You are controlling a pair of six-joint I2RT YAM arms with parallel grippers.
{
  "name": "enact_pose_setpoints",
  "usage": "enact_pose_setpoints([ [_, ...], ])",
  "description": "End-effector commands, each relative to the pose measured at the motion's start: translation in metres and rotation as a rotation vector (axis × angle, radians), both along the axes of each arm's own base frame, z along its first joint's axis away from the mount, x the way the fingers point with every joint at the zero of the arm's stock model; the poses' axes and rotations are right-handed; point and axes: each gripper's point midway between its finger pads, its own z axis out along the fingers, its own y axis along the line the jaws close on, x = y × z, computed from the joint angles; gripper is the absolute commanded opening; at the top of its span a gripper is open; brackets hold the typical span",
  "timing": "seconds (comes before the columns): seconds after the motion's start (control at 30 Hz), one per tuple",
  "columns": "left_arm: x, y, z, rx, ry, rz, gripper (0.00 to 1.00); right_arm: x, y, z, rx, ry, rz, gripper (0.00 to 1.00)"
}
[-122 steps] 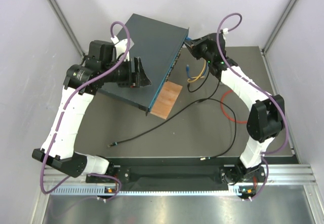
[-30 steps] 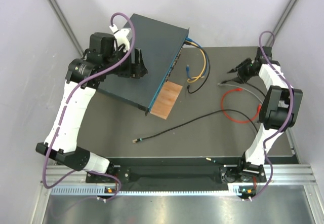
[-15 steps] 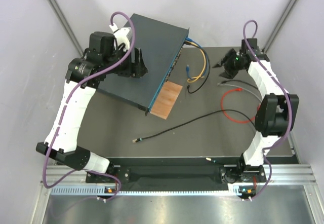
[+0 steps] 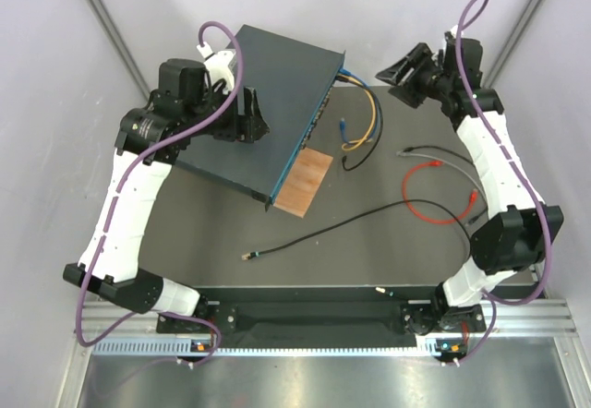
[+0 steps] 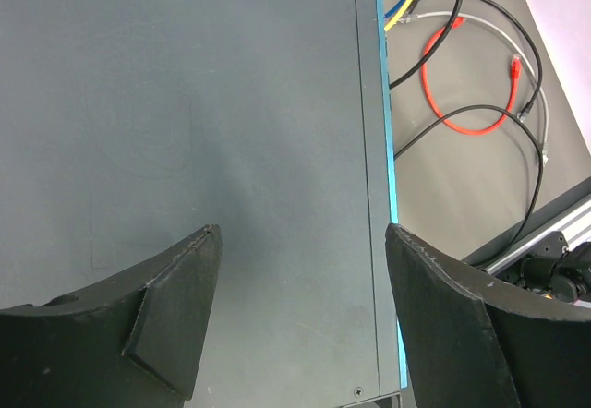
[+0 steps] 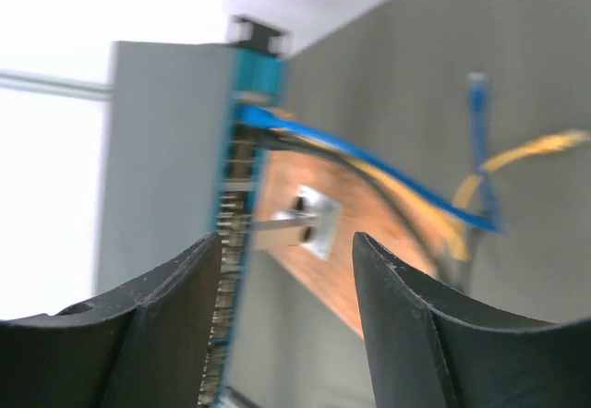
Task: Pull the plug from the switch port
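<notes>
The dark blue-grey switch (image 4: 268, 94) lies slanted at the back left, its port face (image 4: 314, 126) turned to the right. Blue (image 4: 355, 80), yellow (image 4: 374, 113) and black cables enter ports at its far end (image 4: 340, 73). My left gripper (image 4: 251, 120) is over the switch's top (image 5: 231, 103), open, with nothing between its fingers (image 5: 185, 279). My right gripper (image 4: 395, 76) hovers open to the right of that far end, pointing at it. In the right wrist view the port row (image 6: 233, 242) and the plugged blue cable (image 6: 369, 163) show beyond the gripper (image 6: 287, 239).
A small brown board (image 4: 303, 180) lies against the switch's near corner. Loose on the mat are a red cable (image 4: 429, 210), a grey cable (image 4: 434, 152) and a long black cable (image 4: 351, 223). Walls stand close behind the switch and the right arm.
My right arm has swung from the right side of the mat up and left toward the switch's far end, and its jaws have widened. The left arm has stayed put.
</notes>
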Motion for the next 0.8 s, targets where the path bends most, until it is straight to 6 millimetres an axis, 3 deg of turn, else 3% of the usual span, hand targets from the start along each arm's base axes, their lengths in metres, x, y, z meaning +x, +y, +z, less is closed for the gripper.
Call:
enact_pose_setpoints([
  [0.0, -0.006, 0.000, 0.022, -0.033, -0.072, -0.015, 0.77, 0.005, 0.036, 0.055, 0.111, -0.177, 0.073, 0.58],
  [0.13, -0.006, 0.000, 0.020, -0.034, -0.062, -0.014, 0.77, 0.012, 0.050, 0.066, 0.181, -0.202, 0.080, 0.55],
  [0.33, -0.007, 0.000, 0.022, -0.037, -0.066, -0.012, 0.77, 0.027, 0.059, 0.060, 0.268, -0.161, 0.009, 0.49],
  [0.5, -0.008, 0.004, 0.020, -0.026, -0.066, 0.000, 0.77, 0.021, 0.079, 0.043, 0.326, -0.102, -0.048, 0.44],
  [0.53, -0.008, 0.004, 0.020, -0.024, -0.066, 0.000, 0.77, 0.021, 0.078, 0.042, 0.338, -0.104, -0.080, 0.38],
  [0.77, -0.009, 0.005, 0.019, -0.016, -0.066, -0.002, 0.77, 0.025, 0.089, 0.020, 0.421, -0.078, -0.182, 0.29],
])
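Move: The black plug in the port at the switch's far end lies about 11 cm to the right hand's left, some 5 cm farther out and 6 cm lower. The blue plug sits right beside that plug, about 1 cm farther out and slightly higher. The blue cable's loose end is on the table, roughly 9 cm left of the hand, 5 cm ahead and 24 cm below. From the left hand, the black plug is about 20 cm ahead, 20 cm right and 9 cm lower. Sweep the right gripper about 9 cm left to the plugs at the switch's far end, edging a little forward; rise some 3 cm at first, then sink about 6 cm. Roll the hand nearly 20 degrees, its left side up, and narrow the open fingers to about half their starting gap, still short of the plugs. ##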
